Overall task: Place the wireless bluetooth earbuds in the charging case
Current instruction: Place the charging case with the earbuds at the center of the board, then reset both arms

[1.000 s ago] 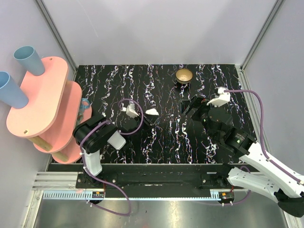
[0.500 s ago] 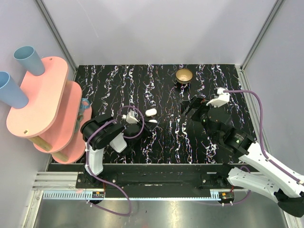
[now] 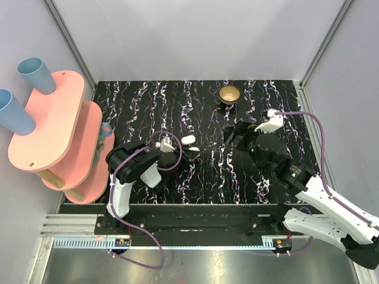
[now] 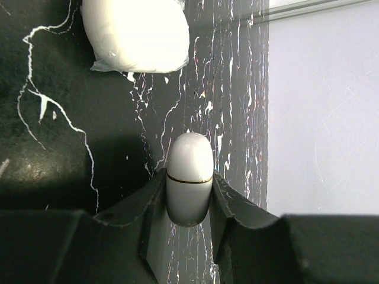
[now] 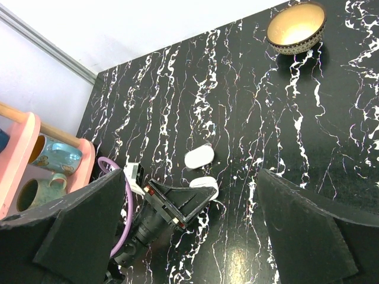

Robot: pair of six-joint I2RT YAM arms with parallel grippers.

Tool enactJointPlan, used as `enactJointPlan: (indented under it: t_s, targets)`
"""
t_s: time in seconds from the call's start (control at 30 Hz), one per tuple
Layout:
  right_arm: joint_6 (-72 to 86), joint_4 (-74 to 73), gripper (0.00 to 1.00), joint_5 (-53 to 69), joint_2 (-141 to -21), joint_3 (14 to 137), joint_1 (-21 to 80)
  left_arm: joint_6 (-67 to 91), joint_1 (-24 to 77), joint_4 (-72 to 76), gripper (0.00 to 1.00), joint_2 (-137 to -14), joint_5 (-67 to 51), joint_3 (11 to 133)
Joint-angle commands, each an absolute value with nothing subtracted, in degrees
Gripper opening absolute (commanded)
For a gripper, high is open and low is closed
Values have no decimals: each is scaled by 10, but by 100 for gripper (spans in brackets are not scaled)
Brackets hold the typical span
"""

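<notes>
My left gripper (image 3: pixel 187 152) (image 4: pixel 188 177) lies low over the black marbled table (image 3: pixel 207 112), shut on a small white oval pebble with a thin gold seam, which I take for the charging case (image 4: pixel 189 171) (image 5: pixel 206 180) (image 3: pixel 193 150). A second white rounded piece (image 3: pixel 188 139) (image 4: pixel 135 34) (image 5: pixel 199 157) rests on the table just beyond it, apart from the jaws. I cannot tell whether it belongs to the wireless bluetooth earbuds; no tiny separate buds show. My right gripper (image 3: pixel 237 131) hangs open to the right of both pieces, nothing between its fingers (image 5: pixel 308 231).
A gold bowl (image 3: pixel 229 93) (image 5: pixel 296 26) on a dark base stands at the back of the table. A pink three-level rack (image 3: pixel 53 124) with blue cups (image 3: pixel 31 72) stands at the left edge, mugs (image 5: pixel 56 158) under it. Grey walls close in the table.
My left gripper has come down with the white seamed pebble, which now shows just below the other white piece. The right arm has barely moved.
</notes>
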State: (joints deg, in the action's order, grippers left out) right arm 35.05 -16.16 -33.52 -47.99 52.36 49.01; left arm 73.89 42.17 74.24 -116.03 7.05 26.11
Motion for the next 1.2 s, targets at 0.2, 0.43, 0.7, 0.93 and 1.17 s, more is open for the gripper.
enactJointPlan:
  t_s: [0.2, 0.43, 0.7, 0.93, 1.17]
  targets:
    - [351, -139, 100, -330, -482, 525, 489, 741, 422, 818, 51, -1112, 63, 273]
    - [359, -138, 100, -327, -478, 520, 489, 740, 427, 758, 56, -1078, 69, 276]
    - [360, -137, 100, -330, -475, 516, 489, 732, 428, 803, 58, -1055, 62, 259]
    - [357, -136, 100, -334, -468, 514, 489, 563, 429, 636, 63, -910, 90, 280]
    - [354, -137, 100, -337, -470, 514, 489, 416, 420, 468, 71, -836, 133, 322]
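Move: The charging case is between the left fingers, practically at the hand point, low over the middle of the board, whose surface is about 2 cm below. A white block lies some 5 cm farther out and 1 cm left of this hand. The gold bowl is roughly 24 cm ahead and 14 cm to the right. From the right hand, the case is about 5 cm ahead, 15 cm left and 27 cm below. The charging case is let go at the centre of the board: the left fingers open from about a third to roughly two thirds and come free. The hand rises about 5 cm, pauses briefly, then climbs faster to about 17 cm in all, away from the case and the white block, its fingers tipping up some 25 degrees. ##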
